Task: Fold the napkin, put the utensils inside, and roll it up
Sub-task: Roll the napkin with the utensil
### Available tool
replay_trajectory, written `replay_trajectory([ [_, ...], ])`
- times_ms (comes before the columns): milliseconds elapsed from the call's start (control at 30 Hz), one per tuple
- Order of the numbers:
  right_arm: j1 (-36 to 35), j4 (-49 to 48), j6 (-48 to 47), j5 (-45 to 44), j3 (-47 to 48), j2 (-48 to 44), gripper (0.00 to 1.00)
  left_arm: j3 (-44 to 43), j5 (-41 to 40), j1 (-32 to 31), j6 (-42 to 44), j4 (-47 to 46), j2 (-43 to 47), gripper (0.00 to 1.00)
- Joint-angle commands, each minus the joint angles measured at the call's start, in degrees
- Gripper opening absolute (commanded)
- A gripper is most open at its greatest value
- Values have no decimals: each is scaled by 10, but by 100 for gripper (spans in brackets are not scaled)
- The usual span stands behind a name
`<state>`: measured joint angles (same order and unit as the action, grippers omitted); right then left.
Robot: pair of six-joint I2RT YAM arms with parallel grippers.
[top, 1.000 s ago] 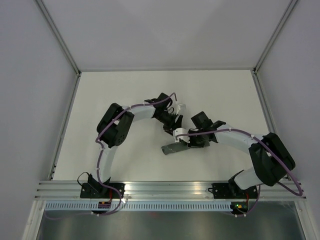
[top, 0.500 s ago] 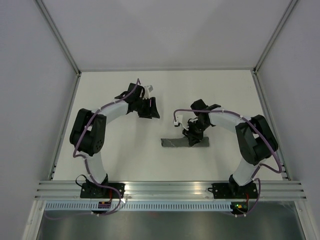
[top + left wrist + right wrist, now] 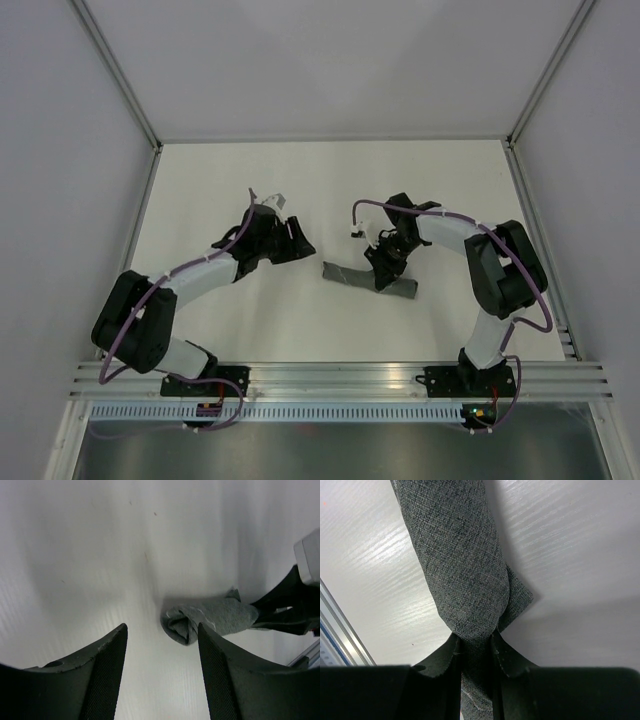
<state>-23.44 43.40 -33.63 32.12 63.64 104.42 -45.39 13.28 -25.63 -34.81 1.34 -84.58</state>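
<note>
The napkin [image 3: 352, 275] is a dark grey cloth rolled into a tight tube, lying slantwise on the white table [image 3: 230, 180]. No utensils show in any view. My right gripper [image 3: 386, 270] is shut on the roll near its middle; in the right wrist view the napkin [image 3: 457, 555] runs away from the right gripper [image 3: 475, 639], pinched between both fingers. My left gripper [image 3: 300, 241] stands open a short way left of the roll, holding nothing. In the left wrist view the napkin's [image 3: 200, 620] coiled end lies just beyond the left gripper [image 3: 161, 628].
The table is walled by white panels at left, back and right. An aluminium rail [image 3: 330, 375] runs along the near edge, also seen as the rail [image 3: 340, 635] in the right wrist view. The right gripper's black fingers [image 3: 287, 602] show at the right of the left wrist view.
The left gripper let go near the roll, pulled back to the left and now sits higher, facing the roll's end. The right arm shifted and the roll turned slightly, left end farther.
</note>
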Motion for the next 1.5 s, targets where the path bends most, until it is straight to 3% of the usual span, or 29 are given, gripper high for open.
replay_trajectory([
  [0,-2,-71,53,-63,-21,45,3,52,-77,-76,-121,-91,48,64],
  [233,8,-103,114,-60,-12,50,3,107,-273,-222,-276,-171,35,64],
  [333,9,-122,145,-57,-15,53,3,83,-359,-281,-353,-156,-10,64],
  [500,13,-158,200,-54,-18,55,3,10,-414,-325,-420,-144,-97,67],
  [733,24,-176,247,-34,-15,65,3,-22,-462,-340,-470,-129,-132,67],
  [1467,38,-212,329,11,-5,79,3,-147,-527,-329,-541,80,-200,60],
])
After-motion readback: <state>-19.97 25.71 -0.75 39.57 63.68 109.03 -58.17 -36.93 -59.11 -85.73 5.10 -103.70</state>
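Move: Ahead of the left hand's open fingers there is only bare table. The rolled napkin lies to its right and nearer the base: middle some 15 cm right and 6 cm back, near end about 6 cm right and 4 cm back, both roughly 7 cm lower. The right gripper already pinches the roll, whose middle is about 3 cm to this hand's left and 1 cm ahead; the left end is some 12 cm left and 3 cm ahead. Swinging back and to the right while sinking about 4 cm, the left hand turns some 35 degrees counter-clockwise, then comes forward again around 5 cm, bringing its open fingers to the roll's base-facing side, close by the right gripper. Meanwhile the right hand keeps its pinch and drags the roll about 6 cm forward and left along the table, turning it clockwise. ##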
